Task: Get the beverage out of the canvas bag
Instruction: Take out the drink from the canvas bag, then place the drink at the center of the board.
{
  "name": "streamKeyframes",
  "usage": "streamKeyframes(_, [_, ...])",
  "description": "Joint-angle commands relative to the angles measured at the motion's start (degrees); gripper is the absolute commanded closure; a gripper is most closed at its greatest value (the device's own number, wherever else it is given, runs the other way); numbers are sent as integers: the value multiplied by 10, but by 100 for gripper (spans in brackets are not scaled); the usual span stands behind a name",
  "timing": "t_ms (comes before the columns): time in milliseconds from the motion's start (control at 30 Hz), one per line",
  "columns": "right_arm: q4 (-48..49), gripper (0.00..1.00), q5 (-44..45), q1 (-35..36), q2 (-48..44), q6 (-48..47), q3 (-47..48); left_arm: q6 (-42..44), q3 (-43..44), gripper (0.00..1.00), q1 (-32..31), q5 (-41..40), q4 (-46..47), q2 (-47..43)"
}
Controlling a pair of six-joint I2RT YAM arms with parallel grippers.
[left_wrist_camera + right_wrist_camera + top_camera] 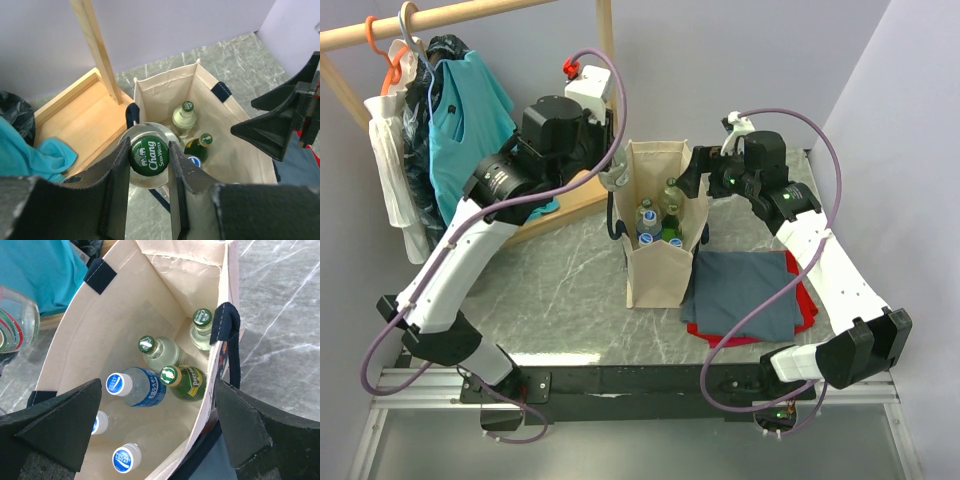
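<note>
The beige canvas bag (655, 265) stands upright mid-table with its navy handles (225, 325) hanging. My left gripper (149, 165) is shut on the neck of a clear glass beverage bottle (149, 155) with a green Chang cap, held over the bag's left rim, outside the opening. The same bottle (15, 327) shows at the left edge of the right wrist view. My right gripper (159, 390) is open and straddles the bag's right wall, holding nothing. Several bottles remain inside: a green Perrier (185, 382), a blue-labelled Pocari Sweat (140, 387) and clear ones with green caps (160, 350).
A wooden rack base (75, 120) with an upright post (97, 50) sits left of the bag, with a teal garment (465, 125) hanging over it. A folded grey-blue cloth (745, 290) on a red cloth (800, 315) lies right of the bag.
</note>
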Motion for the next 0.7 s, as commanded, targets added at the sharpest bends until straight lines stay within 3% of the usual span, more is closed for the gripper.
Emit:
streamKeyframes(0, [20,0,-13,6,-5,2,9,-9,-4,99,-1,-43,86,-41])
streamKeyframes(200, [17,0,-5,6,-6,-2,15,-10,-90,99,-2,-70,132,-86])
streamKeyframes(667, [6,0,-3,6,-3,-13,20,-32,-190,99,-1,-101,168,-138])
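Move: The left gripper already holds the Chang soda water bottle by its cap end, outside the bag's left wall. The clear table it is bound for is some 45 cm below and 4 cm left, about 2 cm back. The canvas bag's middle is level ahead, 10 cm right and 31 cm below; its remaining bottles stand 9 cm right and 5 cm back; the wooden tray lies 12 cm ahead and 14 cm left. From the right hand, that clear table is about 22 cm left, 5 cm back and 31 cm below. Bring the left gripper down about 5 cm and some 3 cm to the left, lowering the hanging bottle along the outside of the canvas bag's left wall towards the table. Start leftward, then sink quickly before easing off. Turn the wrist slightly counter-clockwise, under 10 degrees, and keep the pinch on the bottle unchanged. ##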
